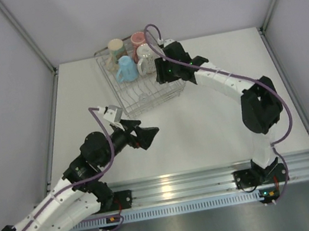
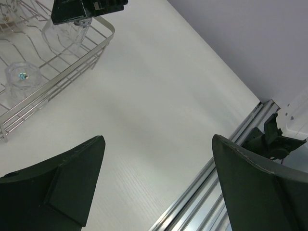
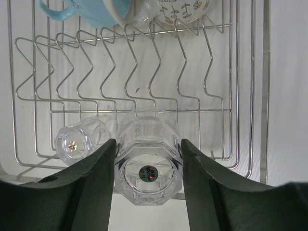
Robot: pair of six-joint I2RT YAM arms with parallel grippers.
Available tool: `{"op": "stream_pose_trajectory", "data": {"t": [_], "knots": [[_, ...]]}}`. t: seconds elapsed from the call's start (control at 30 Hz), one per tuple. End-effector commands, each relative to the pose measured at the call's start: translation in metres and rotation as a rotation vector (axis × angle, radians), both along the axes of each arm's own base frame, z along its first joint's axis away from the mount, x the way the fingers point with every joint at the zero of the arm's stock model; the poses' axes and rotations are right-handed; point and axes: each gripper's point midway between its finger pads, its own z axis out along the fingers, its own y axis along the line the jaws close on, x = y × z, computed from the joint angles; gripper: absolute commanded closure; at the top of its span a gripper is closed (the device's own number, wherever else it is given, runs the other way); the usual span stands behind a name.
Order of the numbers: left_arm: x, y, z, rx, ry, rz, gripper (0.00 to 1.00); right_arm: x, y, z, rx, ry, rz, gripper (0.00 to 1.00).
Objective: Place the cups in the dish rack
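Note:
The dish rack (image 1: 159,89) of silver wire stands at the back middle of the table. At its far end are a cream-tan cup (image 1: 116,46), a pink cup (image 1: 138,38), a light blue cup (image 1: 125,68) and a speckled mug (image 1: 145,57). My right gripper (image 3: 148,142) is shut on a clear glass tumbler (image 3: 149,168), base towards the camera, over the rack's near part (image 3: 240,96). Another clear tumbler (image 3: 79,140) lies in the rack just left of it. My left gripper (image 2: 158,138) hangs open over bare table, in front of the rack (image 2: 103,41), holding nothing.
The aluminium rail (image 2: 211,192) runs along the table's near edge, close to the left gripper. Grey walls and frame posts (image 1: 30,38) close in the back and sides. The right arm (image 1: 226,82) arcs over the table's right half.

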Motion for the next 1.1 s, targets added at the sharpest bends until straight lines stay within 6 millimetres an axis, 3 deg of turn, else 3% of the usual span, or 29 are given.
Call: {"op": "stream_pose_trajectory", "data": {"t": [0.0, 0.13, 0.37, 0.63, 0.83, 1.07], "knots": [[0.002, 0.006, 0.018, -0.006, -0.035, 0.024, 0.02, 0.009, 0.015, 0.017, 0.006, -0.040, 0.016, 1.00], [0.005, 0.009, 0.017, -0.008, -0.032, 0.050, 0.02, 0.006, 0.017, 0.000, -0.011, -0.009, 0.027, 1.00], [0.007, 0.005, 0.009, 0.001, -0.004, 0.047, 0.02, 0.009, 0.024, -0.011, -0.062, -0.023, 0.024, 1.00], [0.008, 0.007, 0.008, 0.001, -0.004, 0.062, 0.02, 0.005, 0.033, -0.042, -0.134, 0.037, 0.025, 1.00], [0.009, 0.009, 0.007, 0.005, -0.006, 0.070, 0.02, 0.008, 0.030, -0.047, -0.165, 0.030, 0.002, 0.83], [0.012, 0.011, 0.005, 0.008, -0.003, 0.091, 0.02, 0.007, 0.028, -0.048, -0.186, 0.037, 0.003, 0.50]]}}
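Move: The right hand already holds the second clear glass over the dish rack's near-right end; its empty spot lies about 10 cm below and 2 cm left. From this hand, the standing clear glass is some 9 cm left, 3 cm back and 10 cm down; the white mug about 12 cm ahead, 5 cm left; the light-blue mug 10 cm ahead, 14 cm left, both about 8 cm down. From the left hand the spot is some 25 cm ahead, 11 cm right, 19 cm below. The right hand keeps its grip and lowers the glass about 7 cm towards the empty spot, tilting some 10 degrees. ##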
